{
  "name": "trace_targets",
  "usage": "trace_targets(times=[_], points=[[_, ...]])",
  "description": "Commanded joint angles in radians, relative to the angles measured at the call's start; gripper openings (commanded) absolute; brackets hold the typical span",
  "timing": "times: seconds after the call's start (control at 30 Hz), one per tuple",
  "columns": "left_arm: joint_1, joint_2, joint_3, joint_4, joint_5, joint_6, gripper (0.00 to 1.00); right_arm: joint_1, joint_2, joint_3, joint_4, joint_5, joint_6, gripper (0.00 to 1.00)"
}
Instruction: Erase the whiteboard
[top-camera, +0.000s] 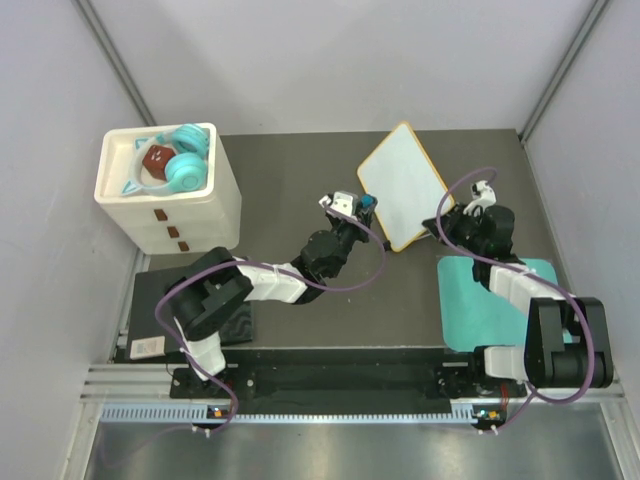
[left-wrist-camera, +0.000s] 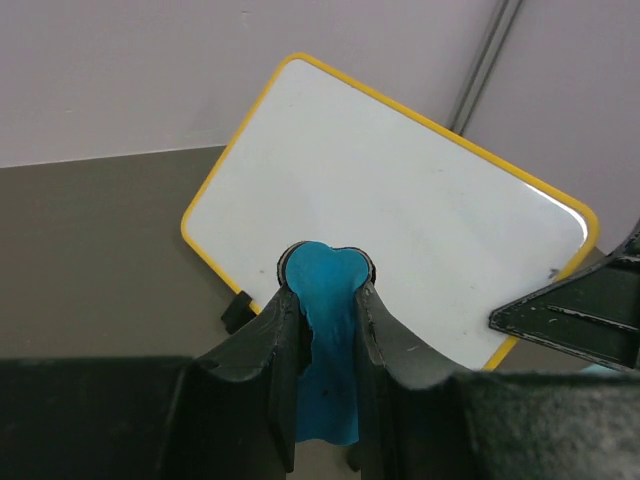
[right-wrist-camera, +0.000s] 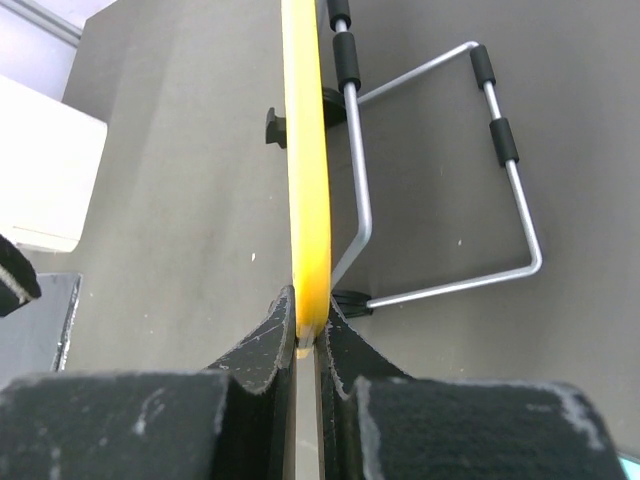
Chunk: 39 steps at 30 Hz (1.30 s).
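The whiteboard (top-camera: 402, 183) has a yellow frame and stands tilted on the dark table, propped by a wire stand (right-wrist-camera: 440, 170) behind it. Its white face (left-wrist-camera: 400, 210) shows no dark marks. My left gripper (top-camera: 358, 205) is shut on a blue eraser (left-wrist-camera: 325, 340), whose rounded tip sits at the board's lower left edge. My right gripper (top-camera: 447, 222) is shut on the whiteboard's yellow edge (right-wrist-camera: 305, 180), pinching the middle of the right side between its fingers (right-wrist-camera: 262, 345).
A white drawer box (top-camera: 170, 195) with teal headphones (top-camera: 185, 165) inside stands at the back left. A teal mat (top-camera: 495, 300) lies under the right arm. A black pad (top-camera: 195, 315) lies near the left arm's base.
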<state>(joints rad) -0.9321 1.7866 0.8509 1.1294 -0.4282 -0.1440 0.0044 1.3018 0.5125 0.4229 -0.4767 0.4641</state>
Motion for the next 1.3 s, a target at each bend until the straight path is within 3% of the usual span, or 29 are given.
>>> trace_targets(times=[0.0, 0.37, 0.53, 0.63, 0.7, 1.03, 1.27], points=[[0.001, -0.038, -0.009, 0.020, -0.081, 0.061, 0.00, 0.016, -0.019, -0.035, -0.197, -0.016, -0.033, 0.00], [0.001, -0.102, -0.056, -0.008, -0.081, 0.049, 0.00, 0.016, -0.252, -0.103, -0.346, 0.049, -0.021, 0.00], [-0.001, -0.127, -0.081, -0.019, -0.075, 0.040, 0.00, 0.014, -0.236, -0.112, -0.340, 0.064, -0.019, 0.01], [0.001, -0.142, -0.090, -0.028, -0.069, 0.037, 0.00, 0.016, -0.204, -0.115, -0.311, 0.050, -0.013, 0.08], [-0.001, -0.147, -0.093, -0.034, -0.061, 0.035, 0.00, 0.014, -0.175, -0.124, -0.271, 0.035, -0.001, 0.19], [0.001, -0.141, -0.098, -0.063, -0.027, 0.015, 0.00, 0.016, -0.124, -0.134, -0.220, 0.033, -0.005, 0.25], [0.001, -0.141, -0.096, -0.074, -0.041, 0.020, 0.00, 0.014, -0.206, -0.152, -0.240, 0.085, -0.015, 0.57]])
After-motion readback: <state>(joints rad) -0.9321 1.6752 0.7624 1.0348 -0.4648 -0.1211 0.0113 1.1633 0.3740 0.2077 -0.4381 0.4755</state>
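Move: The right hand still pinches the lower right edge of the tilted whiteboard, whose middle lies about 10 cm ahead of that hand, 6 cm to its left and perhaps 2 cm higher. The blue eraser hangs some 14 cm left and 5 cm ahead of the right hand, 9 cm up; the teal mat's middle is roughly 19 cm back, 18 cm right and 10 cm down. From the left hand, which holds the eraser, the whiteboard's middle is about 5 cm ahead, 10 cm right and 8 cm below. Back towards its base goes the right hand first, about 4.5 cm nearly level, drawing the pinched whiteboard along; then its fingers open to about half and the hand sinks some 5 cm and eases a little farther back, the wrist tipping down 10 degrees or so. The left hand keeps its hold on the eraser and drifts about 3 cm left, away from the whiteboard. ##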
